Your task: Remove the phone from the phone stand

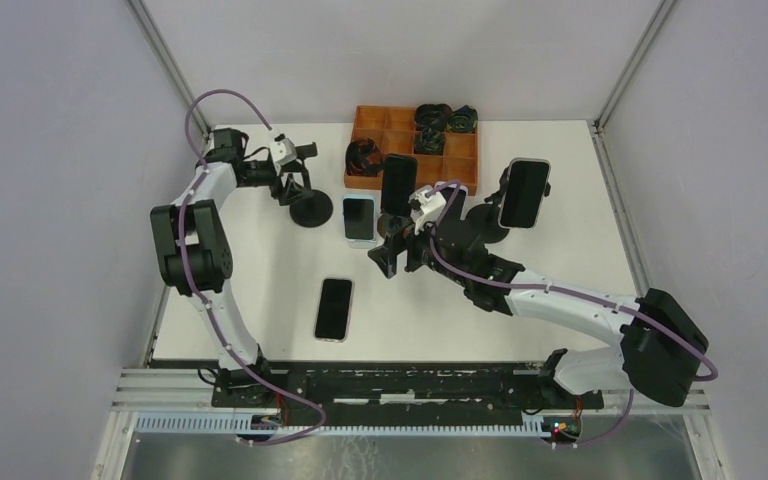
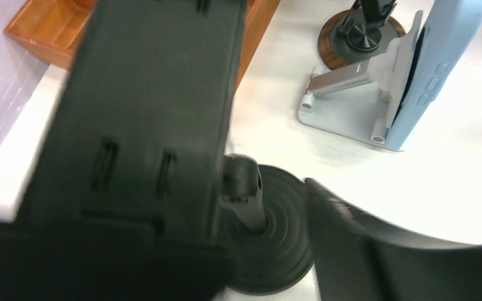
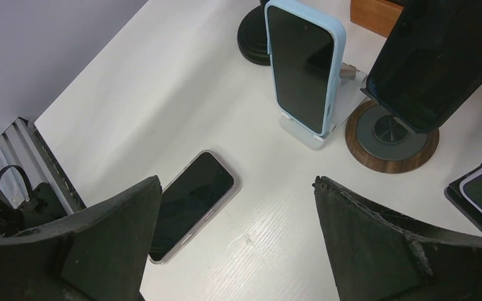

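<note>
A black phone stand [image 1: 305, 200] with a round base stands at the back left, and its cradle [image 2: 144, 106] holds no phone. My left gripper [image 1: 293, 168] is open around this stand. In the left wrist view the stem [image 2: 246, 191] lies between the jaws, and the right finger [image 2: 376, 251] is clear of it. A dark phone [image 1: 334, 308] lies flat, screen up, on the white table, also seen as the flat phone [image 3: 191, 204]. My right gripper [image 3: 237, 182] hangs open and empty over the table mid-right, above and right of that phone.
A phone in a light blue case [image 1: 358, 217] leans on a white stand [image 2: 351, 106]. A dark phone [image 3: 439, 56] sits on a stand with a wooden base [image 3: 392, 135]. Another phone on a stand [image 1: 524, 193] is at the right. An orange tray [image 1: 415, 145] holds cables.
</note>
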Robot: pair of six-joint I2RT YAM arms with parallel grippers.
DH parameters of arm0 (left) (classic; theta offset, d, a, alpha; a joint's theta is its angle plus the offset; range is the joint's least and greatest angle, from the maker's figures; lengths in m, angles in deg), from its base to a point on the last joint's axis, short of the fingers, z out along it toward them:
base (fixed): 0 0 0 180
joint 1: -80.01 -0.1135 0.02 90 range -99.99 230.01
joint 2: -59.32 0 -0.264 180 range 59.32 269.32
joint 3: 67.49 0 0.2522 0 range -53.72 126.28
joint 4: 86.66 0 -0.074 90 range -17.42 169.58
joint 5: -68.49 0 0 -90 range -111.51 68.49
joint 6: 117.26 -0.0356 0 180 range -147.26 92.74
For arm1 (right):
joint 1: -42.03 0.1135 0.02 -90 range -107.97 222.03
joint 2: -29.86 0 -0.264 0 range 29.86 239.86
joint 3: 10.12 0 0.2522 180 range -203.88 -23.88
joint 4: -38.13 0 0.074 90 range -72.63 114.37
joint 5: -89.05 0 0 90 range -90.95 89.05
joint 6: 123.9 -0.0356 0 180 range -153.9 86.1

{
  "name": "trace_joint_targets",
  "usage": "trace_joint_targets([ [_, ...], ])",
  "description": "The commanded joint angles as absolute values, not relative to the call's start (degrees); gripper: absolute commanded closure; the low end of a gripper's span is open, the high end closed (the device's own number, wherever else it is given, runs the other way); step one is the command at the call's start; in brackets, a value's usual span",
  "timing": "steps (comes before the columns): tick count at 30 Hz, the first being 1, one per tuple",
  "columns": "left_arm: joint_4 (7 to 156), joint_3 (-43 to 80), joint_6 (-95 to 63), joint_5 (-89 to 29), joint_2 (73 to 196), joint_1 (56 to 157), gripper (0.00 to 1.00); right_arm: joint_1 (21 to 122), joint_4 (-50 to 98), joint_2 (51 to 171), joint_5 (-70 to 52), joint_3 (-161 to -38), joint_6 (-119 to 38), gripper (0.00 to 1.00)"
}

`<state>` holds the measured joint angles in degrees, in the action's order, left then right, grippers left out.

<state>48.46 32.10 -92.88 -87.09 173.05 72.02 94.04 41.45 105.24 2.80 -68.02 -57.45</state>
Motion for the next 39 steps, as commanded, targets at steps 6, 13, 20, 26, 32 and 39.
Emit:
trace_joint_targets([
  [6,46.58,30.31,-98.16,-84.43,167.19,68.50,0.00,93.55,43.28,102.19,4.21,-67.56,-56.37,0.02],
  [13,40.23,30.11,-97.06,-85.65,163.14,64.59,0.00,93.10,41.96,100.97,4.85,-67.78,-55.45,0.02],
  [20,13.31,30.05,-107.81,-87.43,158.60,61.89,0.00,89.60,42.79,98.89,0.57,-65.95,-57.10,0.02],
  [26,8.42,20.85,-106.10,-84.95,153.23,67.60,0.00,84.31,46.71,98.80,-5.74,-63.77,-61.74,0.02],
  [32,29.65,16.50,-80.84,-79.14,151.13,77.99,0.00,82.81,47.48,98.07,-6.75,-61.67,-61.67,0.02],
  [39,51.78,17.43,-59.53,-69.99,154.58,85.75,0.00,82.90,45.73,95.81,-5.81,-61.41,-59.97,0.02],
])
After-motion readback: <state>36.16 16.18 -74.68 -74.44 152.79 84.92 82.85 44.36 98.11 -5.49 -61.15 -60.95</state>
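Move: The light-blue phone on its small stand is about 14 cm right of the left hand, 8 cm nearer the robot and 4 cm lower. The emptied stand's base is almost straight below, roughly 12 cm down, 1 cm back and 2 cm right. The removed phone lies flat some 25 cm back, 7 cm right. From the right hand, the light-blue phone is about 9 cm ahead, 9 cm left and 11 cm lower. Left hand opens, clears empty stand leftward, sweeps 15 cm back and right towards light-blue phone; right hand drifts right. ##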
